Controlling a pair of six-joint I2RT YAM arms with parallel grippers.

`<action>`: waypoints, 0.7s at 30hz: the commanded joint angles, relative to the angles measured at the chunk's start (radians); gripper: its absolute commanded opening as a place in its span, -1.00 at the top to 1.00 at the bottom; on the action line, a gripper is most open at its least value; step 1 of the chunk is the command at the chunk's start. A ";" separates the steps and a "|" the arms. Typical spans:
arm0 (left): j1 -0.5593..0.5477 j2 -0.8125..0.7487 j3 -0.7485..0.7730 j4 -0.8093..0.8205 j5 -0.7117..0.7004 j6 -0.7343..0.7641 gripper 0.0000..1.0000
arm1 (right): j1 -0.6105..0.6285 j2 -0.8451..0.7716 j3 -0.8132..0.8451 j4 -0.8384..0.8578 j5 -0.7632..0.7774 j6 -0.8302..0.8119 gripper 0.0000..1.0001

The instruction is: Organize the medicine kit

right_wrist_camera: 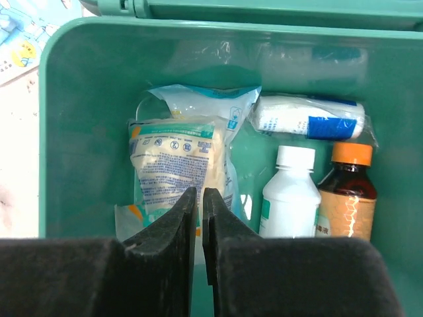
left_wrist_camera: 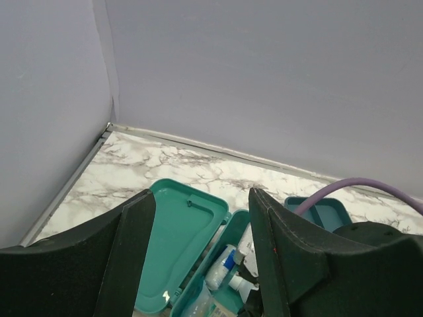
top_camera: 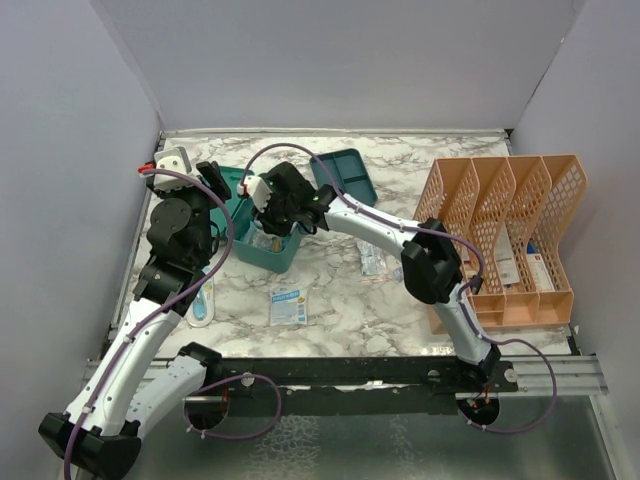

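The teal medicine kit stands open at the left middle of the table, its lid laid back and its divided insert tray lying apart behind it. Inside the kit lie sealed packets, a bandage roll, a white bottle and a brown bottle with an orange cap. My right gripper hangs over the packets with its jaws nearly touching and nothing between them. My left gripper is open above the lid, holding nothing.
An orange mesh file rack with some boxes in it fills the right side. A blue-and-white packet and a slim blue-white item lie in front of the kit. Another clear packet lies under my right arm. Walls enclose the table.
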 commanded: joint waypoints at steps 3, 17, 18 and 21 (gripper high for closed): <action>0.001 0.006 0.026 0.016 -0.026 0.019 -0.24 | 0.005 0.037 0.058 0.020 0.017 0.065 0.62; 0.001 0.050 -0.006 -0.087 0.109 -0.081 -0.28 | -0.016 -0.037 0.074 -0.028 0.126 0.346 0.33; 0.001 0.056 -0.010 -0.105 0.133 -0.089 -0.29 | -0.022 -0.060 0.047 -0.004 0.147 0.375 0.33; 0.001 0.080 -0.009 -0.172 0.207 -0.111 -0.32 | -0.042 -0.161 -0.070 0.091 0.194 0.461 0.33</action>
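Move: The right hand is inside the green box, fingertips at the edge of the bandage packet, whose middle lies some 3 cm to its left, 1 cm back and 3 cm below. At about the packet's height, the white bottle is roughly 5 cm ahead and 2 cm right of this hand, the brown bottle 8 cm ahead and 4 cm right, and the blue-white roll 7 cm ahead and 3 cm left. From the left hand, the packet is about 10 cm right, 1 cm ahead and 31 cm down. The right fingers part and let go of the bandage packet's edge during a shallow dip of about 1.5 cm towards the box floor. The hand then lifts about 3 cm, still over the packet, turning some 15 degrees clockwise with the fingers part-open. Late on, the empty left hand sinks about 3 cm and goes 2 cm right towards the box, tipping slightly down, fingers staying open. ##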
